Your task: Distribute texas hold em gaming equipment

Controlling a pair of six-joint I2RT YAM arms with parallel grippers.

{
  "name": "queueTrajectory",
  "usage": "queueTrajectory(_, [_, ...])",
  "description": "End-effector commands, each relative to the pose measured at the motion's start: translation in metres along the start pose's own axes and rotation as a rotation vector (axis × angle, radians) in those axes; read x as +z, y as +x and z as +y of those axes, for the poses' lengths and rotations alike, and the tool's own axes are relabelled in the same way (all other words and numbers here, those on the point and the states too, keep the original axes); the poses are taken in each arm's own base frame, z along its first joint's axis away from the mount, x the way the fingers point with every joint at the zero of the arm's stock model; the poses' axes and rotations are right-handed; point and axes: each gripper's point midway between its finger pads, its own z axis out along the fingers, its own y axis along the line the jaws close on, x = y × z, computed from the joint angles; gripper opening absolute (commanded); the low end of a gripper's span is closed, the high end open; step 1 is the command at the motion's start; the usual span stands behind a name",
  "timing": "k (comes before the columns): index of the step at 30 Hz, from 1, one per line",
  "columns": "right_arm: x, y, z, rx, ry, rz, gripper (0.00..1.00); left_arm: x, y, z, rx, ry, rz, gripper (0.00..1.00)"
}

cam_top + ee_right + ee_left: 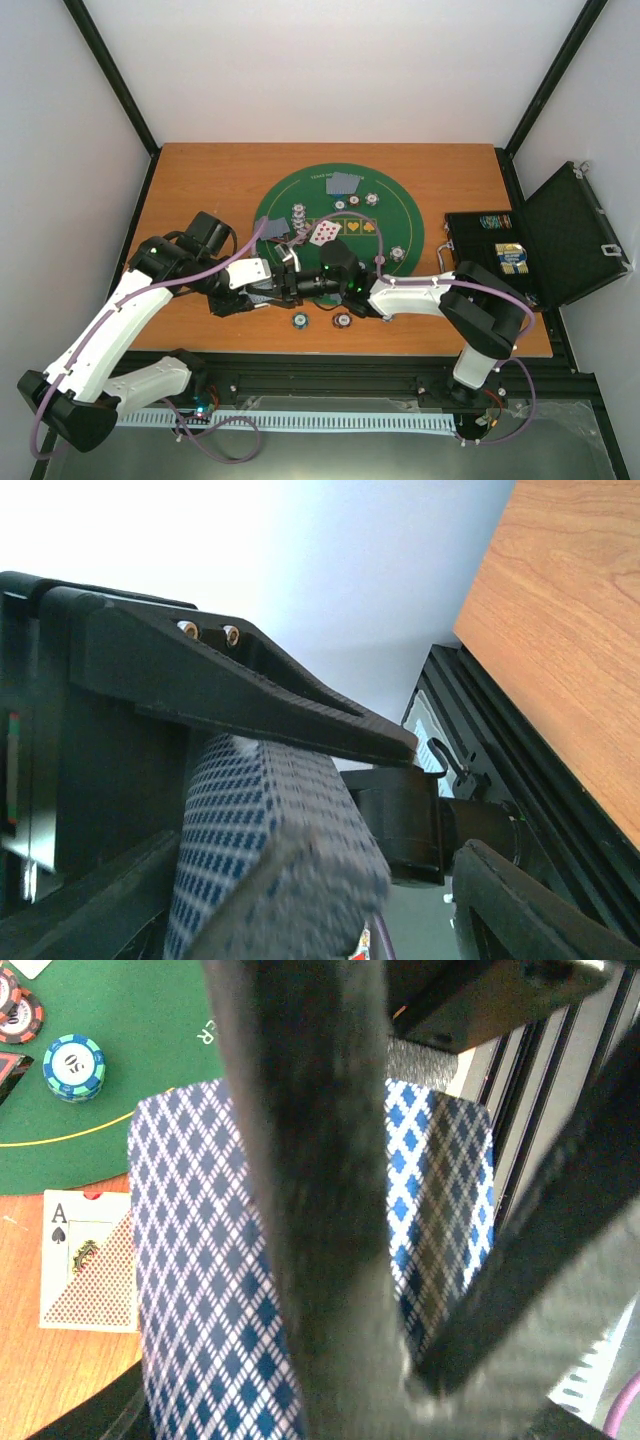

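My left gripper (247,295) is shut on a stack of blue-diamond-backed playing cards (200,1260) over the mat's near edge; one dark finger (300,1160) crosses the card backs. My right gripper (326,272) faces it from the right, and its open jaws straddle the same cards (260,830), the upper finger (260,685) lying along their top. An ace of spades (70,1250) lies face up on the wood. More cards (343,183) and striped poker chips (398,254) sit on the mat. Two chips (300,320) lie on the table in front.
The round green mat (405,215) covers the table's middle. An open black case (570,235) holding chips stands at the right edge. A teal chip stack (74,1065) sits on the mat near the held cards. The black frame rail (520,780) runs along the near edge.
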Motion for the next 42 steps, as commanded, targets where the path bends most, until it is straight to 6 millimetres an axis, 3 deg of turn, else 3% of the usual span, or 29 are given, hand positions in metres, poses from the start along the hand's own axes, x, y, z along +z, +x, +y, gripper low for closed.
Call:
queueTrajectory(1, [-0.021, -0.004, -0.032, 0.058, 0.071, -0.05, 0.69, -0.017, -0.014, -0.005, 0.031, -0.004, -0.066, 0.21])
queueTrajectory(11, [-0.035, 0.0, -0.044, 0.056, 0.145, -0.064, 0.51, -0.02, -0.017, -0.005, 0.027, 0.0, -0.077, 0.2])
queueTrajectory(21, [-0.053, -0.007, -0.024, 0.021, 0.143, -0.123, 0.31, -0.017, -0.013, -0.005, 0.033, -0.005, -0.064, 0.2])
queueTrajectory(28, [-0.062, -0.01, -0.013, 0.017, 0.143, -0.15, 0.05, -0.015, -0.011, -0.004, 0.036, -0.01, -0.055, 0.2])
queueTrajectory(30, [-0.068, -0.014, -0.011, 0.011, 0.151, -0.164, 0.03, -0.013, -0.009, -0.003, 0.035, -0.013, -0.047, 0.2])
queueTrajectory(37, [-0.119, -0.048, -0.009, -0.054, 0.274, -0.239, 0.03, -0.005, 0.0, 0.001, 0.02, -0.024, -0.008, 0.2])
queueTrajectory(42, [-0.165, -0.087, -0.05, -0.226, 0.76, -0.198, 0.03, -0.004, 0.002, 0.003, 0.009, -0.035, 0.005, 0.2])
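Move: Just to the right hand's left, some 2 cm off and slightly below, is the top card of the blue-backed deck, which the left fingers hold; it sits about 2 cm to the left hand's right and 2 cm below it. On the mat some 20 cm beneath the right hand, a face-up card lies about 13 cm ahead and 11 cm right. A teal chip lies 7 cm ahead and 3 cm right, a face-down pair 14 cm ahead, 1 cm left. Dragging the top card off the deck, the right hand eases about 5 cm to its right with a finger across the deck's face, closing from wide open to shut in a pinch on the card. It then speeds forward and farther right with the pinched card, towards the face-up card, some 15 cm overall, wrist turning clockwise and fingertips dipping. The left hand stays put, keeping its grip on the deck. ##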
